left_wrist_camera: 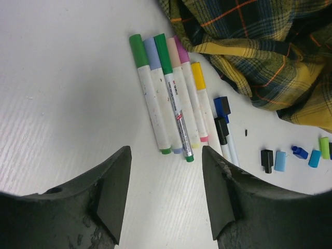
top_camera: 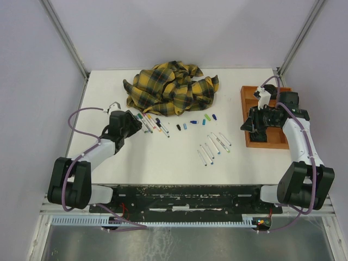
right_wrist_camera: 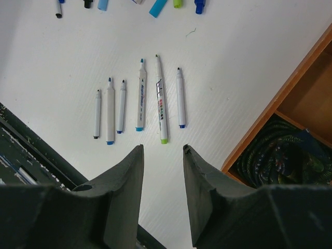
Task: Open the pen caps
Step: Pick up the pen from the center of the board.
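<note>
Several capped pens (left_wrist_camera: pixel 168 98) lie side by side just ahead of my left gripper (left_wrist_camera: pixel 166 153), which is open with bare table between its fingers. Two more pens (left_wrist_camera: pixel 224 129) with black and blue caps lie to their right. Loose pen caps (left_wrist_camera: pixel 280 161) in black, blue and green are scattered beyond them. Several uncapped pens (right_wrist_camera: pixel 140 101) lie in a row ahead of my right gripper (right_wrist_camera: pixel 163 148), open and empty. From above, the left gripper (top_camera: pixel 133 126) is beside the capped pens (top_camera: pixel 151 124). The right gripper (top_camera: pixel 247 126) hangs by the tray, right of the uncapped pens (top_camera: pixel 213 147).
A crumpled yellow-and-black plaid cloth (top_camera: pixel 171 89) lies at the back middle, its edge close to the capped pens. A wooden tray (top_camera: pixel 246 109) with dark contents stands at the right. The table's front edge with a dark rail (top_camera: pixel 190 193) runs between the arm bases.
</note>
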Robot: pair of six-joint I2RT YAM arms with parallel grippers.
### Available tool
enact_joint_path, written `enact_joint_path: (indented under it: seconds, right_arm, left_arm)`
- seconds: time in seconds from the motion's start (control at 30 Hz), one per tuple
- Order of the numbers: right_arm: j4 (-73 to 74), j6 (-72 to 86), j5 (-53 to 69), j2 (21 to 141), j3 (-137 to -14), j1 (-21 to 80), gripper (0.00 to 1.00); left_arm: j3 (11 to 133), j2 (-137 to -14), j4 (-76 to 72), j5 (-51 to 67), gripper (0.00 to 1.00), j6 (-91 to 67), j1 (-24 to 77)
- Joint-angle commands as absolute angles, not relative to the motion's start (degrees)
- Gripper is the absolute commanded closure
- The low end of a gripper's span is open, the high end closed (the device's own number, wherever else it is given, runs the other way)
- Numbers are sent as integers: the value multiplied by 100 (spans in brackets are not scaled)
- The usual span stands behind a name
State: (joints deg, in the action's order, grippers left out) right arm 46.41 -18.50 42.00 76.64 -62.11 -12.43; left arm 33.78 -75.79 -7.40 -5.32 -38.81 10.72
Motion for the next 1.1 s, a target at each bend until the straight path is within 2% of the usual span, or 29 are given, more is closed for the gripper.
enact_joint_path:
  seconds: [0.0,0.07,0.37,1.07]
  right_arm:
    - [4599,-1954,4328,7531,-6264,-1263,56]
    - [4595,-1957,4324,7527,-6262,-1258,56]
    - [4601,-1959,4322,7564,-6266,-1263,56]
    - [4588,-1953,4289,7582,-6252,-1258,56]
  left_arm:
    - [3937,-7831,-483,-717,42,-3539,1033]
    - [4227,-8040,-69,-950,49,-3507,1054]
    - [5522,-8932,1685,-2584,50,-3448,1644]
    - [6611,-10251,2268,-2762,56,-3498,1898]
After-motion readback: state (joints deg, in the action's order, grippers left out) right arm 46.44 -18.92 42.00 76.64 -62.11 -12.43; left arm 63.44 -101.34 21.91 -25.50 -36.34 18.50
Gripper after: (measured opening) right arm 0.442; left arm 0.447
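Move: The leftmost green-capped pen of the row lies about 7 cm straight ahead of the left hand and 7 cm below. To its right, at the same height, are the lavender-capped pen, 2 cm over and level with it, the yellow-capped pen, some 7 cm over and 1 cm nearer, and the blue-capped pen, roughly 10 cm over and 4 cm nearer. From the right hand, that green-capped pen is some 58 cm left, 6 cm ahead and 15 cm down. Left hand eases forward, then sinks about 4 cm towards the green-capped pen, tilting some 30 degrees, fingers narrowing. ##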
